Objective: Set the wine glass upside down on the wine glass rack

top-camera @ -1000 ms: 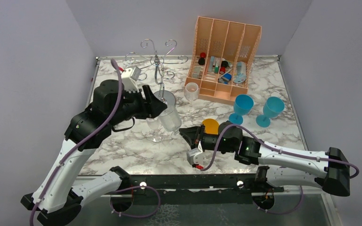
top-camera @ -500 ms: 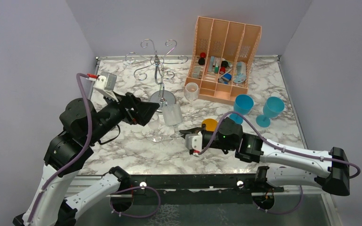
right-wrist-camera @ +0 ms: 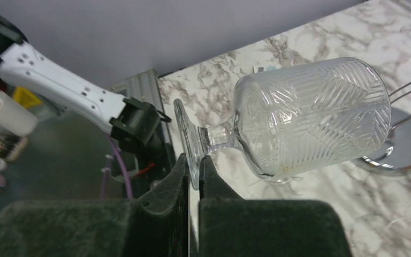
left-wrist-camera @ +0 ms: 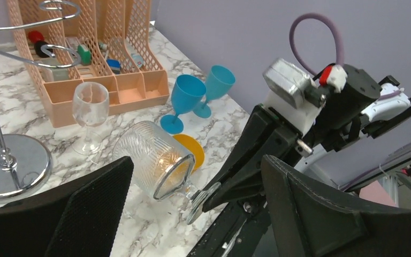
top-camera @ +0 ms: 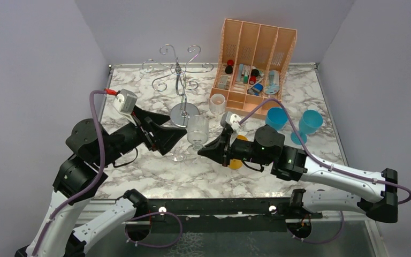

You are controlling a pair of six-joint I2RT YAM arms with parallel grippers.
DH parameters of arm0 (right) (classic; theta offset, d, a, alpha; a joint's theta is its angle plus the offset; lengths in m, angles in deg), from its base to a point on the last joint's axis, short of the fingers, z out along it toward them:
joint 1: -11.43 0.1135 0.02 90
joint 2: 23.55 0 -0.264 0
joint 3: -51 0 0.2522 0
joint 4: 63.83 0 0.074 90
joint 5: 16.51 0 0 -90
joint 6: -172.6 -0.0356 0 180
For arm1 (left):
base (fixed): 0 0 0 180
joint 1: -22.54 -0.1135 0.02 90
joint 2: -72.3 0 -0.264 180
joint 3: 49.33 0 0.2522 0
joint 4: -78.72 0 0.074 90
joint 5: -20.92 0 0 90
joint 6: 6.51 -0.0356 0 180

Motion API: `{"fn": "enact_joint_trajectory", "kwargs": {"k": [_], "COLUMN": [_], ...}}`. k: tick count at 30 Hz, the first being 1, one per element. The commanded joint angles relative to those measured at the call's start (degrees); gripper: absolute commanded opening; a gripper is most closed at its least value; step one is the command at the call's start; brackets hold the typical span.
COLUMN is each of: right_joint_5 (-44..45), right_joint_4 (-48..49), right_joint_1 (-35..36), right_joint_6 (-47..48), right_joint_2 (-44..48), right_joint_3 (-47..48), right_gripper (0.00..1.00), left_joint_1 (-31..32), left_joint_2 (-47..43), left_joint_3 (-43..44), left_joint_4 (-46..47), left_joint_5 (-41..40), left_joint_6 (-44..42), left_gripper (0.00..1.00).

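Observation:
The wine glass (top-camera: 197, 130), clear with a ribbed bowl, hangs tilted above the table's middle. My right gripper (top-camera: 203, 151) is shut on the rim of its foot; the right wrist view shows both fingertips of the right gripper (right-wrist-camera: 193, 163) pinching the foot of the wine glass (right-wrist-camera: 310, 115). My left gripper (top-camera: 174, 138) stands open just left of the bowl, apart from it. In the left wrist view the wine glass (left-wrist-camera: 150, 160) lies between and beyond the wide jaws of the left gripper (left-wrist-camera: 198, 163). The wine glass rack (top-camera: 177, 69), silver wire with a disc base (top-camera: 184, 113), stands behind the glass.
An orange slotted organiser (top-camera: 254, 64) with small items stands at the back right. A second clear glass (top-camera: 218, 103) stands upright in front of it. Two blue goblets (top-camera: 275, 120) are at the right. An orange disc (left-wrist-camera: 190, 150) lies under the right arm.
My left gripper let go of the glass bowl, opened wide and drew back to the left. My right gripper, shut on the foot, turned over and lifted, now carrying the glass alone.

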Motion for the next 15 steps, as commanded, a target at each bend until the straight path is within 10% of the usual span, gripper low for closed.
{"fn": "enact_joint_trajectory", "kwargs": {"k": [1,15], "right_joint_5": [5.7,11.9], "right_joint_4": [4.5,9.2], "right_joint_1": [0.4,0.4], "right_joint_6": [-19.4,-38.0], "right_joint_2": [2.8,7.0], "right_joint_3": [2.8,-1.7], "right_gripper": [0.01,0.01], "left_joint_1": [0.2,0.3], "left_joint_2": [-1.8,-2.8], "left_joint_3": [-4.3,-12.7], "left_joint_4": [5.4,12.0], "left_joint_5": [4.2,10.0], "left_joint_6": [2.5,12.5], "left_gripper": [0.92,0.57]}}
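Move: The wine glass, held by its foot in the right fingers and lying about level with its bowl pointing forward, has its middle some 6 cm ahead, 5 cm right and 12 cm below the open left hand. From the right hand it is 8 cm ahead and 1 cm left. The rack's middle stands about 35 cm ahead, 2 cm left and 28 cm below the left hand; another clear glass is 14 cm ahead, 4 cm left and 36 cm below that hand. Still pinching the glass's foot, the right hand rolls some 30 degrees so that the bowl tips forward and down, its fingers tilting up a little, while it rises about 4 cm and drifts slightly right. The left hand sinks towards the foot by roughly 3.5 cm, eases about 2 cm right and begins to close its wide-open fingers, without touching the glass. ##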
